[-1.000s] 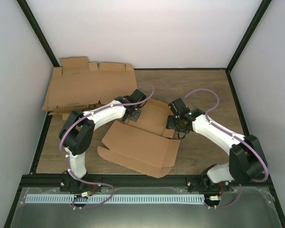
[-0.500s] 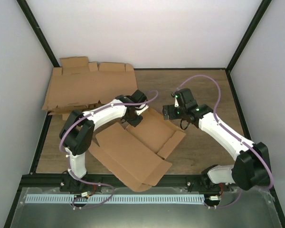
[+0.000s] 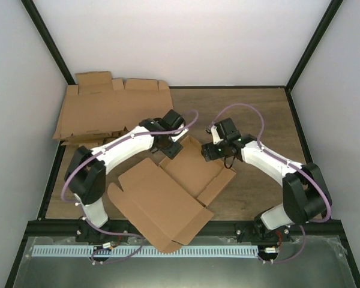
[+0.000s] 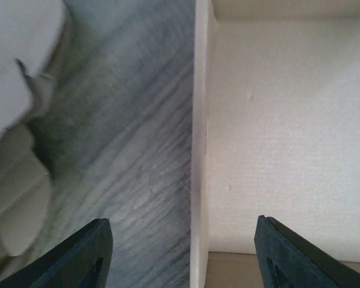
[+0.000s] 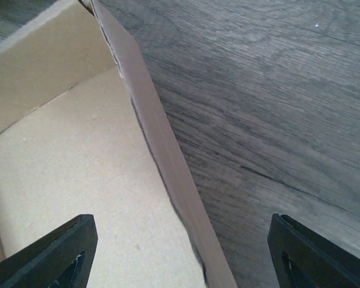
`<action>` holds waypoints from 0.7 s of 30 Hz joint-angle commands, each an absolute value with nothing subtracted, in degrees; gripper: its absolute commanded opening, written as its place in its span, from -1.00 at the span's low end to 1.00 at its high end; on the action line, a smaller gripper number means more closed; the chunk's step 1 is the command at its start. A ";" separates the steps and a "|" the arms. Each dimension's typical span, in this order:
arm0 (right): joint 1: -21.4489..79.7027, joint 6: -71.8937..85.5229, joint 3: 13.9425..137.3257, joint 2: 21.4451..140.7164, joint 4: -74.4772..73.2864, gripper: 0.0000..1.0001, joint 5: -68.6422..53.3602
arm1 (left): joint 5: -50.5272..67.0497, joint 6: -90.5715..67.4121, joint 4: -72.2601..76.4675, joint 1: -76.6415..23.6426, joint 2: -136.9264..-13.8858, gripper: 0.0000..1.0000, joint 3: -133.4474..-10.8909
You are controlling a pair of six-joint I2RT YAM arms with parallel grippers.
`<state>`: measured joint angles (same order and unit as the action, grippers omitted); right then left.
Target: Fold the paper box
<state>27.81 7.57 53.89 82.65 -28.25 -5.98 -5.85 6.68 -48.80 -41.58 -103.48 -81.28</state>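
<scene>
The paper box [image 3: 162,198] lies half folded in the middle of the table, a wide flap spread toward the near edge and low walls raised at its far end. My left gripper [image 3: 167,146] hovers over the far left corner. In the left wrist view it [image 4: 181,240] is open, its fingers [image 4: 90,255] astride an upright wall edge [image 4: 198,150] without touching it. My right gripper [image 3: 209,150] is at the far right wall. It [image 5: 183,240] is open too, and the wall's top edge [image 5: 168,168] runs between its fingers, with the box floor [image 5: 66,180] on the left.
A pile of flat brown cardboard blanks [image 3: 105,111] lies at the back left, partly against the wall. Black frame rails [image 3: 168,227] border the wooden table [image 3: 258,114]. Blurred cardboard from the pile [image 4: 12,90] shows in the left wrist view.
My left gripper has opened and let go of the box wall. The box has turned and slid toward the near left. My right gripper has come back left to the box's far right wall.
</scene>
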 commanded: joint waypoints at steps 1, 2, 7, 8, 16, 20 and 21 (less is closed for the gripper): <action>27.69 5.72 55.19 86.16 -24.32 0.59 -5.70 | -7.60 -0.31 -45.93 -41.68 -95.59 0.43 -83.53; 27.69 5.46 55.88 87.38 -24.53 0.56 -5.30 | -7.72 -2.78 -45.87 -41.72 -93.75 0.51 -83.24; 27.75 4.92 57.86 91.55 -24.25 0.23 -5.12 | -8.87 -13.57 -47.28 -41.62 -81.84 1.00 -80.26; 27.77 4.90 58.10 92.19 -24.14 0.20 -4.58 | -8.59 -15.46 -47.80 -41.52 -79.47 1.00 -79.38; 28.91 5.35 56.41 90.25 -20.02 -0.44 -1.07 | -3.97 -25.21 -57.10 -41.35 -65.19 1.00 -77.55; 28.89 5.36 53.72 85.39 -17.35 -0.76 -1.25 | -4.24 -26.05 -61.44 -41.31 -61.19 1.00 -82.75; 28.87 5.43 53.10 84.08 -16.70 -0.80 -1.38 | -4.16 -26.14 -62.01 -41.37 -60.69 1.00 -84.32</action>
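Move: The paper box's right-hand wall, at the part to be pinched, lies about 2 cm ahead of the right hand, level with it sideways and some 5 cm below; from the left hand it is 13 cm to the right and 2 cm ahead. The box's left-hand wall runs right beneath the left hand's fingers, about 4 cm down. From the right hand, the box's far corner is roughly 7 cm ahead and 7 cm left, the big lid panel 17 cm back and 16 cm left. The box's right-hand wall comes between the right hand's fingers as that hand sinks about 4.5 cm and eases forward, then closes to pinch the wall, one finger inside and one outside, rising some 2 cm as it finishes. From the left-hand wall the empty left hand climbs away some 20 cm, then also back and to the left, opening fully while it rolls left side down and turns counter-clockwise. ##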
